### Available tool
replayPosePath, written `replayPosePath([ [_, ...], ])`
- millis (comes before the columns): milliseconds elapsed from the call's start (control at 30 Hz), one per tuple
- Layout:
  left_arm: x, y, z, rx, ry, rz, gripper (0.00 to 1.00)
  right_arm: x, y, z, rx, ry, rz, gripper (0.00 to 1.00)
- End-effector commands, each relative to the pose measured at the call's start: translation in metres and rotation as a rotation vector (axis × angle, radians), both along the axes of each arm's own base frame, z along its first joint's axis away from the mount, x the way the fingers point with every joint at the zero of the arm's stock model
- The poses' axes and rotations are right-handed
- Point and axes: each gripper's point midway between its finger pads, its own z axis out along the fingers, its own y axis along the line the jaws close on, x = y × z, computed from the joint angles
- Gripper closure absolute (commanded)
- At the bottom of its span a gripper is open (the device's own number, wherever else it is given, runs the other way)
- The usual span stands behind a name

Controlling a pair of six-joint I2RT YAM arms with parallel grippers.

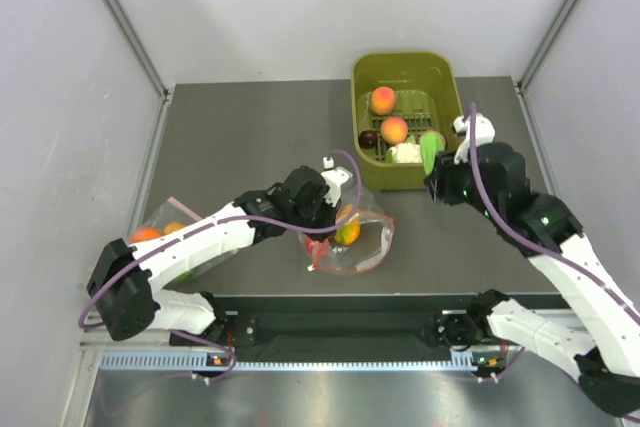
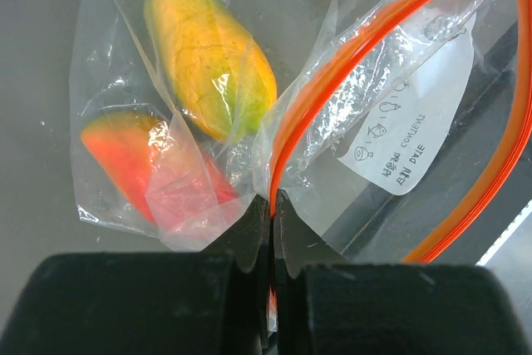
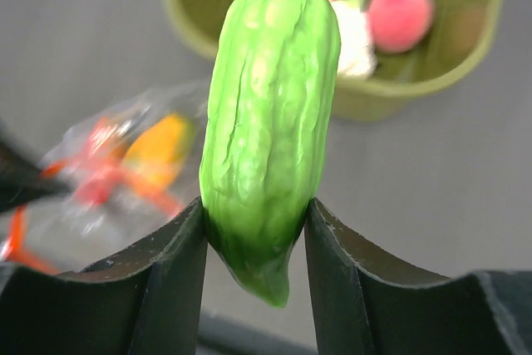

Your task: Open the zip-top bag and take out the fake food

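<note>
The clear zip-top bag (image 1: 355,239) with its orange-red zip strip (image 2: 349,64) lies on the table's near middle, mouth open. Inside it are a yellow-orange piece (image 2: 212,56) and a glossy red piece (image 2: 133,155). My left gripper (image 2: 273,205) is shut on the bag's zip edge. My right gripper (image 3: 256,218) is shut on the green oblong piece (image 3: 270,114) and holds it in the air near the green basket's front right corner (image 1: 432,152). White cauliflower (image 1: 404,154) lies in the basket.
The olive-green basket (image 1: 365,77) at the back holds two orange-pink peaches (image 1: 383,100) and a dark plum (image 1: 369,139). A second clear bag (image 1: 165,232) with orange fruit lies at the left edge under my left arm.
</note>
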Motion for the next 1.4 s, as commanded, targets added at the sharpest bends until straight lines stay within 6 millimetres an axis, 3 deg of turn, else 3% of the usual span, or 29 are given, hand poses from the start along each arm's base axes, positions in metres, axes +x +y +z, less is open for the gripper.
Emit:
replayPosePath([
  [0,0.006,-0.010,0.019,-0.057,-0.047,-0.013,1.00,0.055,0.006,0.021,0.043,-0.122,0.024,0.80],
  [33,0.006,-0.010,0.020,-0.058,-0.048,-0.012,1.00,0.073,0.008,0.012,0.039,-0.096,0.023,0.80],
  [67,0.006,-0.010,0.021,-0.059,-0.051,-0.010,1.00,0.090,-0.005,0.014,0.040,-0.105,-0.013,0.80],
  [133,0.006,-0.010,0.021,-0.060,-0.053,-0.009,1.00,0.122,-0.002,0.005,0.053,-0.086,0.003,0.80],
  [167,0.006,-0.010,0.022,-0.062,-0.056,-0.010,1.00,0.137,-0.013,0.012,0.052,-0.103,-0.022,0.81],
  [200,0.007,-0.010,0.022,-0.061,-0.057,-0.009,1.00,0.147,-0.011,0.014,0.065,-0.107,0.003,0.81],
  [233,0.007,-0.010,0.023,-0.063,-0.060,-0.008,1.00,0.163,-0.012,-0.003,0.056,-0.053,0.001,0.81],
  [267,0.006,-0.010,0.024,-0.065,-0.060,-0.011,1.00,0.177,-0.018,0.007,0.057,-0.072,-0.015,0.81],
  [333,0.007,-0.009,0.024,-0.061,-0.062,-0.007,1.00,0.199,-0.018,-0.006,0.052,-0.039,-0.013,0.81],
  [467,0.008,-0.009,0.024,-0.057,-0.068,-0.007,1.00,0.234,-0.028,-0.001,0.029,-0.078,-0.059,0.79],
  [500,0.008,-0.009,0.024,-0.058,-0.069,-0.007,1.00,0.243,-0.029,-0.011,0.022,-0.058,-0.069,0.76],
  [567,0.008,-0.009,0.024,-0.058,-0.069,-0.007,1.00,0.254,-0.032,-0.006,0.019,-0.063,-0.082,0.68],
  [600,0.008,-0.008,0.024,-0.057,-0.068,-0.006,1.00,0.260,-0.035,-0.016,0.005,-0.044,-0.099,0.52],
  [667,0.008,-0.008,0.024,-0.057,-0.068,-0.007,1.00,0.266,-0.037,-0.015,-0.002,-0.049,-0.110,0.31],
  [700,0.008,-0.008,0.023,-0.054,-0.066,-0.006,1.00,0.269,-0.040,-0.019,-0.011,-0.041,-0.125,0.09],
  [733,0.008,-0.008,0.024,-0.056,-0.068,-0.006,1.00,0.270,-0.040,-0.015,-0.016,-0.049,-0.128,0.01],
  [867,0.007,-0.008,0.024,-0.057,-0.066,-0.010,1.00,0.264,-0.043,-0.016,-0.028,-0.035,-0.142,0.00],
  [900,0.007,-0.008,0.024,-0.057,-0.066,-0.010,1.00,0.258,-0.044,-0.003,-0.016,-0.070,-0.141,0.00],
  [967,0.007,-0.009,0.024,-0.057,-0.066,-0.012,1.00,0.247,-0.042,-0.001,0.004,-0.082,-0.135,0.00],
  [1000,0.008,-0.009,0.024,-0.057,-0.066,-0.010,1.00,0.236,-0.040,0.019,0.027,-0.132,-0.123,0.01],
  [1067,0.008,-0.009,0.022,-0.053,-0.063,-0.010,1.00,0.218,-0.034,0.018,0.049,-0.134,-0.101,0.00],
  [1100,0.008,-0.009,0.022,-0.051,-0.063,-0.009,1.00,0.202,-0.030,0.040,0.075,-0.188,-0.083,0.00],
  [1133,0.007,-0.009,0.022,-0.052,-0.062,-0.012,1.00,0.191,-0.028,0.032,0.081,-0.173,-0.073,0.00],
  [1167,0.008,-0.009,0.021,-0.050,-0.063,-0.010,1.00,0.179,-0.020,0.034,0.102,-0.175,-0.051,0.00],
  [1200,0.008,-0.009,0.021,-0.049,-0.062,-0.010,1.00,0.160,-0.013,0.050,0.134,-0.217,-0.014,0.00],
  [1233,0.009,-0.008,0.022,-0.051,-0.066,-0.008,1.00,0.148,-0.006,0.038,0.152,-0.192,0.010,0.00],
  [1300,0.009,-0.008,0.023,-0.049,-0.071,-0.008,1.00,0.116,0.020,0.046,0.209,-0.206,0.109,0.02],
  [1333,0.011,-0.006,0.024,-0.045,-0.081,0.001,1.00,0.104,0.029,0.034,0.219,-0.176,0.134,0.02],
  [1367,0.011,-0.005,0.024,-0.041,-0.084,0.005,1.00,0.085,0.054,0.032,0.230,-0.167,0.216,0.03],
])
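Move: Straight ahead of the right hand, which already holds the green cucumber, the middle of the green bin lies about 24 cm farther out, 1 cm to the right and some 20 cm lower. Inside it, the cauliflower sits about 15 cm ahead and level sideways, the pink peach 17 cm ahead and 8 cm right, the nearer orange peach 22 cm ahead and 3 cm left. From the left hand, still pinching the bag's rim, the bin is roughly 32 cm ahead and 25 cm right. Swinging the cucumber quickly forward over the bin's near edge, the right hand goes about 25 cm out, dipping some 5 cm and drifting slightly right. Over the middle of the bin its fingers open wide and let go of the cucumber; then it pulls back about 13 cm towards the base, rising 8 cm and edging left, the fingertips tilting up. ##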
